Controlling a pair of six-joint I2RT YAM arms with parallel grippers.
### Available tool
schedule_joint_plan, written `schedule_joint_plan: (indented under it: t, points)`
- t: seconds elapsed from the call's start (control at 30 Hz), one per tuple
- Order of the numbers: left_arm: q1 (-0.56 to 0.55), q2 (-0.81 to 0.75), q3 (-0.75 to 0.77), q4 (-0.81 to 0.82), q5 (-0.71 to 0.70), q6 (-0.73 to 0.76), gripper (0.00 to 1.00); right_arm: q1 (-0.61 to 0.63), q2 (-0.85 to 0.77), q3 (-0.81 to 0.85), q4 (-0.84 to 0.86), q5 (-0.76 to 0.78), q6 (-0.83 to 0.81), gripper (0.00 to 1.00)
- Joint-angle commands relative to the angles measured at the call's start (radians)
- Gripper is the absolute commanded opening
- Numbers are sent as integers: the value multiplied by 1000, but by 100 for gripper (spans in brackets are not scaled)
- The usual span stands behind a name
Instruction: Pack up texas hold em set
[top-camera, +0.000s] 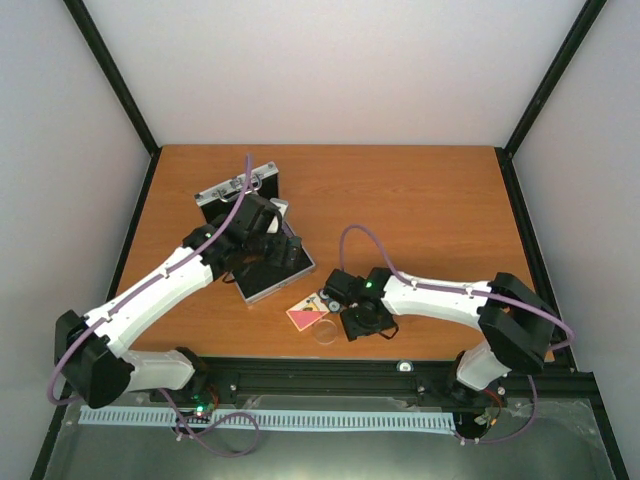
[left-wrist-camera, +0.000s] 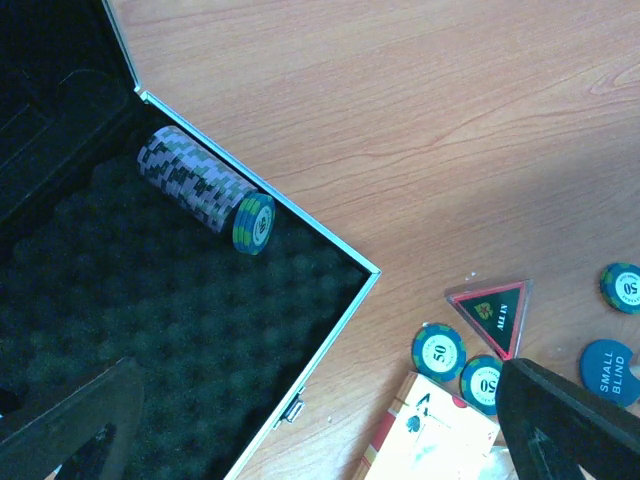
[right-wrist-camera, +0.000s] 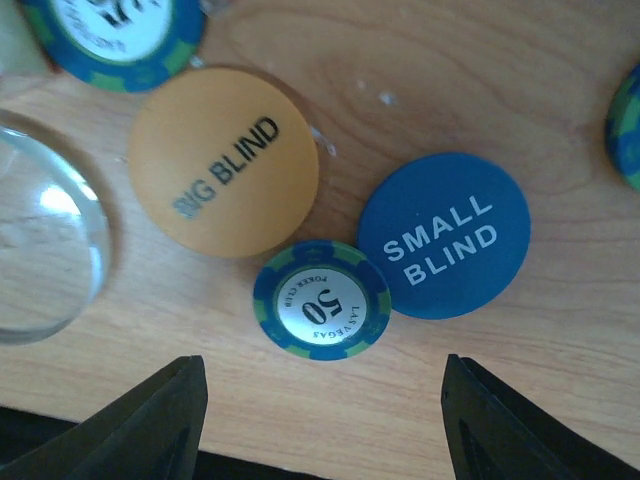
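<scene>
The silver case (top-camera: 268, 287) lies open at left centre, its black foam (left-wrist-camera: 150, 330) holding a roll of blue-white chips (left-wrist-camera: 200, 190) against the rim. My left gripper (top-camera: 265, 240) hangs over it, open and empty (left-wrist-camera: 320, 445). Beside the case lie the red-black triangle (left-wrist-camera: 492, 310), two loose chips (left-wrist-camera: 438, 351), the card deck (left-wrist-camera: 435, 440) and the blue disc (left-wrist-camera: 610, 368). My right gripper (right-wrist-camera: 325, 430) is open just above the table. A single chip (right-wrist-camera: 322, 299) lies just ahead of its jaws, between the orange disc (right-wrist-camera: 224, 160) and the blue disc (right-wrist-camera: 444, 235). The clear disc (right-wrist-camera: 40, 250) is at left.
The case lid (top-camera: 238, 187) stands raised behind the base. Another chip (right-wrist-camera: 115, 35) lies at the top left of the right wrist view, and one more (left-wrist-camera: 622, 287) right of the triangle. The pink deck (top-camera: 305, 318) and clear disc (top-camera: 325, 332) sit near the table's front edge.
</scene>
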Motion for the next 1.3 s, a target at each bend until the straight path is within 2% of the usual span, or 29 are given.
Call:
schedule_joint_plan:
  t: [0.0,0.5,0.57,0.6,0.8,1.03,1.27]
  points:
    - [-2,-29,-8,20,2,-16,100,13,28,-52,74,-13,74,66]
    - [-2,-44,-31,24,3,-17,100,13,110,-41,122,18,81,62]
    - [-2,-44,-37,24,2,-20,100,13,108,-44,119,22,85,54]
    - [-2,-46,-40,24,3,-22,100,13,106,-44,115,25,90,45]
    - [-2,-61,-53,26,0,-29,100,13,86,-57,107,29,99,37]
    - [-2,-67,-56,29,-1,-30,100,13,13,-54,49,33,117,35]
    - [-2,-86,-74,42,-1,-33,100,12,-74,-28,-42,98,136,39]
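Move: The 50 chip lying near the table's front edge is right under the open right fingers, about 4 cm down. At that same depth, the small blind button sits some 3 cm ahead and 3 cm right of the hand, the big blind button about 4 cm ahead and 4 cm left, the clear disc level with it and 10 cm left, another 50 chip 8 cm ahead and 8 cm right. From the left hand the near chip lies about 14 cm back, 22 cm right and 19 cm below. The near 50 chip gets pinched by its edges between the right fingertips: the hand, pointing straight down, sinks about 3 cm over the chip, holds still while its part-open fingers close on the rim, then rises some 2.5 cm with it, easing slightly to the right. ##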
